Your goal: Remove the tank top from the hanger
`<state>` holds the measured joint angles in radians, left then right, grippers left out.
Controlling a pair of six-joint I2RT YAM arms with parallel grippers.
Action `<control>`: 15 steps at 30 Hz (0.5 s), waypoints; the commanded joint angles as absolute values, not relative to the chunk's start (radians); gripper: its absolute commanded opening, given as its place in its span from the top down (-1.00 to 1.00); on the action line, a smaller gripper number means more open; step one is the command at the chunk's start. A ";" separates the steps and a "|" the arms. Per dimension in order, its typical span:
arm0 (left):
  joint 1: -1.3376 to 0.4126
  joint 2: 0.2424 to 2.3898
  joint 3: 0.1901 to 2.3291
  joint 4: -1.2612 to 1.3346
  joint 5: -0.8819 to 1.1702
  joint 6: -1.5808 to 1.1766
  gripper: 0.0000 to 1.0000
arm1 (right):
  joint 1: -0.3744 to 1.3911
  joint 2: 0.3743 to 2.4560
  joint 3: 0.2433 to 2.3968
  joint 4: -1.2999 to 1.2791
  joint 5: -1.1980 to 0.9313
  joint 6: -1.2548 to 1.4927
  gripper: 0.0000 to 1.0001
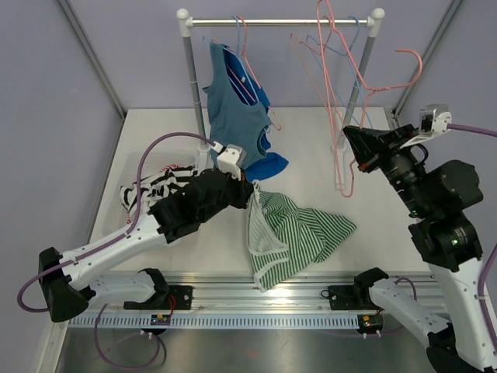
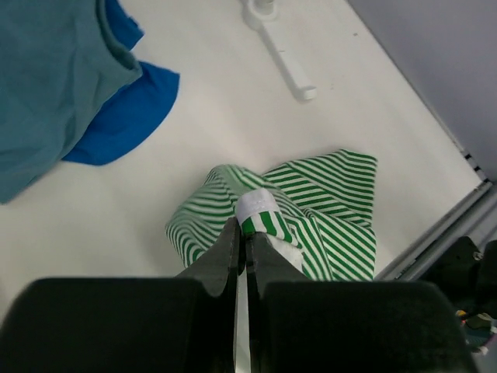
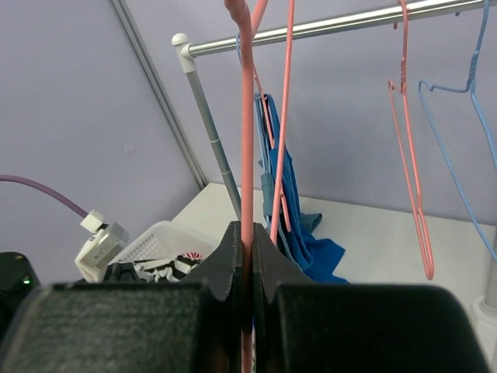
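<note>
A green-and-white striped tank top (image 1: 295, 233) lies crumpled on the table, off the hanger; it also shows in the left wrist view (image 2: 326, 210). My left gripper (image 1: 250, 193) is shut on its white-edged hem (image 2: 260, 210) and holds that part raised. A pink hanger (image 1: 342, 116) is bare and off the rail (image 1: 279, 22). My right gripper (image 1: 353, 148) is shut on the hanger's pink wire (image 3: 247, 140), low on its side.
A teal and blue garment (image 1: 237, 109) hangs on another pink hanger at the rail's left, its blue end on the table. Pink and blue empty hangers (image 3: 415, 155) hang at the right. A white basket (image 1: 147, 183) with striped clothes stands at the left.
</note>
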<state>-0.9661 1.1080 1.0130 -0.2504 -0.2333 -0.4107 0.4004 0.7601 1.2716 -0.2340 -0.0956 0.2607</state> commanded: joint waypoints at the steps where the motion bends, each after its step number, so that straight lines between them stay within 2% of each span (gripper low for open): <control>1: -0.965 1.114 0.973 -0.253 -0.344 -0.448 0.95 | 0.407 0.778 1.428 -0.579 -0.086 0.222 1.00; 5: -0.965 1.115 0.956 -0.258 -0.331 -0.454 0.66 | 0.407 0.901 1.508 -0.712 -0.081 0.189 1.00; 8: -0.968 1.089 0.962 -0.281 -0.333 -0.449 0.31 | 0.408 1.021 1.581 -0.761 -0.064 0.189 1.00; 9: -0.969 1.077 0.963 -0.288 -0.342 -0.449 -0.17 | 0.405 1.049 1.604 -0.753 -0.063 0.187 1.00; 10: -0.971 1.065 0.968 -0.297 -0.350 -0.449 -0.38 | 0.406 1.078 1.615 -0.746 -0.057 0.184 1.00; 12: -0.977 1.023 0.974 -0.334 -0.365 -0.439 -0.57 | 0.403 1.159 1.661 -0.723 -0.041 0.178 1.00; 15: -0.983 0.982 0.997 -0.403 -0.388 -0.423 -0.98 | 0.405 1.262 1.742 -0.690 -0.034 0.164 1.00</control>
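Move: The left hand still pinches one end of the green-striped tank top, whose heap lies about 14 cm to its right, 4 back and 22 below; the bin is 28 cm left, 9 ahead, 19 below. The right hand holds the pink hanger; the rail's free stretch is some 28 cm ahead, 8 left and 15 up, with another pink hanger hanging 25 cm ahead and 4 left, level in height. Left sinks about 4 cm and releases the tank top; right carries its hanger 10 cm forward-down towards the rail. ##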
